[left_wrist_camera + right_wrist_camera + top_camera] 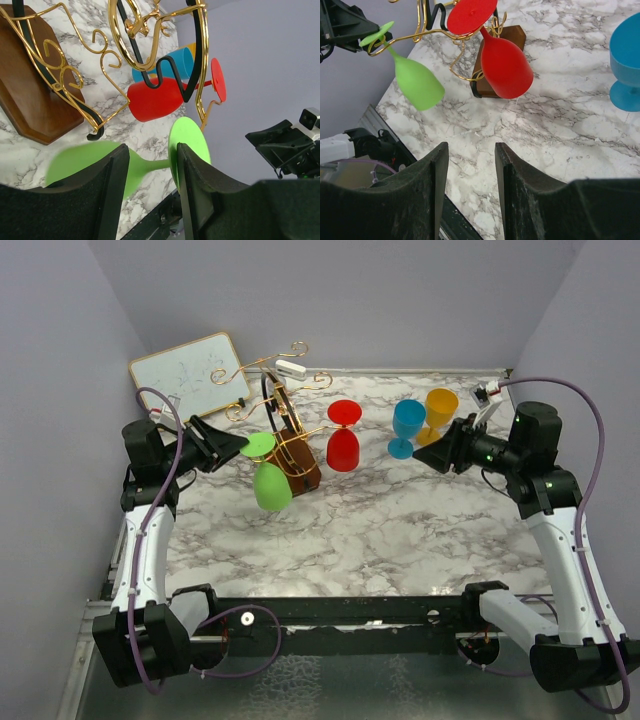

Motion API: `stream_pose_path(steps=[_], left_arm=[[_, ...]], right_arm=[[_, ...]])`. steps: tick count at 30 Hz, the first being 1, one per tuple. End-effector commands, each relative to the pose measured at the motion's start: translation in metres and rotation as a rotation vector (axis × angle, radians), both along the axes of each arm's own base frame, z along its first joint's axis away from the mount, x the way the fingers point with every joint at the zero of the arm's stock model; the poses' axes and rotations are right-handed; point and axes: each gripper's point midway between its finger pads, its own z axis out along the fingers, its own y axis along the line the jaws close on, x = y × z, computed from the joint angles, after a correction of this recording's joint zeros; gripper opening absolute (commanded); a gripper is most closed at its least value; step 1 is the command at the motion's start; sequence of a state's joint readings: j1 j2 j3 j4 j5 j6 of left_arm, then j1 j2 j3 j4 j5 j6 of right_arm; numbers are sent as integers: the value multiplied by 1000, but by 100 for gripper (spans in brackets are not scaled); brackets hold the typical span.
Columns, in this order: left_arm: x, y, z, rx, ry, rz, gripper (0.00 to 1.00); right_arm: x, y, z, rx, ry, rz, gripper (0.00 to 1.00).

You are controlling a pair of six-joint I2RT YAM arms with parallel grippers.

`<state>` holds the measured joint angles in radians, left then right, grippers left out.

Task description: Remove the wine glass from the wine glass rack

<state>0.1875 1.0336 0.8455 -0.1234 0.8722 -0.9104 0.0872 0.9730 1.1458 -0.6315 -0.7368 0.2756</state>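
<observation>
A gold wire wine glass rack (285, 425) on a brown wooden base (35, 95) stands at the back left of the marble table. A green wine glass (272, 486) hangs upside down from a left arm of the rack, tilted. A red wine glass (343, 448) hangs from a right arm. My left gripper (152, 150) is open, its fingers on either side of the green foot, which is against the right finger. My right gripper (470, 150) is open and empty, over the table right of the rack.
A blue glass (407, 425) and a yellow glass (438, 410) stand upright just left of my right gripper (440, 455). A white board (190, 370) leans at the back left corner. Grey walls close in the left, right and back.
</observation>
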Motion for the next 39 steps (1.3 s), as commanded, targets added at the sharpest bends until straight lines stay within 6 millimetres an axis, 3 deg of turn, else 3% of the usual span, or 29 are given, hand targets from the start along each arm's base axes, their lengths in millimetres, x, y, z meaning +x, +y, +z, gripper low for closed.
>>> stream_pose_path(steps=[1, 18, 20, 30, 39], left_arm=[[-5, -6, 16, -22, -68, -32, 44], [-9, -18, 27, -88, -91, -68, 39], [-9, -20, 27, -89, -91, -73, 36], [-13, -21, 26, -83, -85, -76, 0], [-19, -21, 31, -96, -84, -63, 0]], right_arm=[[0, -2, -2, -10, -19, -16, 42], [-1, -2, -5, -4, -13, -17, 42], [-1, -2, -5, -5, -12, -20, 42], [-2, -2, -5, -3, -14, -22, 42], [-2, -3, -8, -5, -11, -25, 42]])
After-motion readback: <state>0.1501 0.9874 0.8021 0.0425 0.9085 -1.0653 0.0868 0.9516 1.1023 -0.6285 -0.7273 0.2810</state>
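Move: The green wine glass hangs off the rack with its foot already at the left fingertips; its middle lies about 5 cm right of the left hand, 1 cm back and 7 cm below. The red wine glass is some 20 cm right and 6 cm ahead, also 7 cm lower. From the right hand, the green glass is about 35 cm left, 4 cm ahead and 9 cm below. The left hand eases up about 3 cm and slightly right while its fingers shut, pinching the green glass's foot. ##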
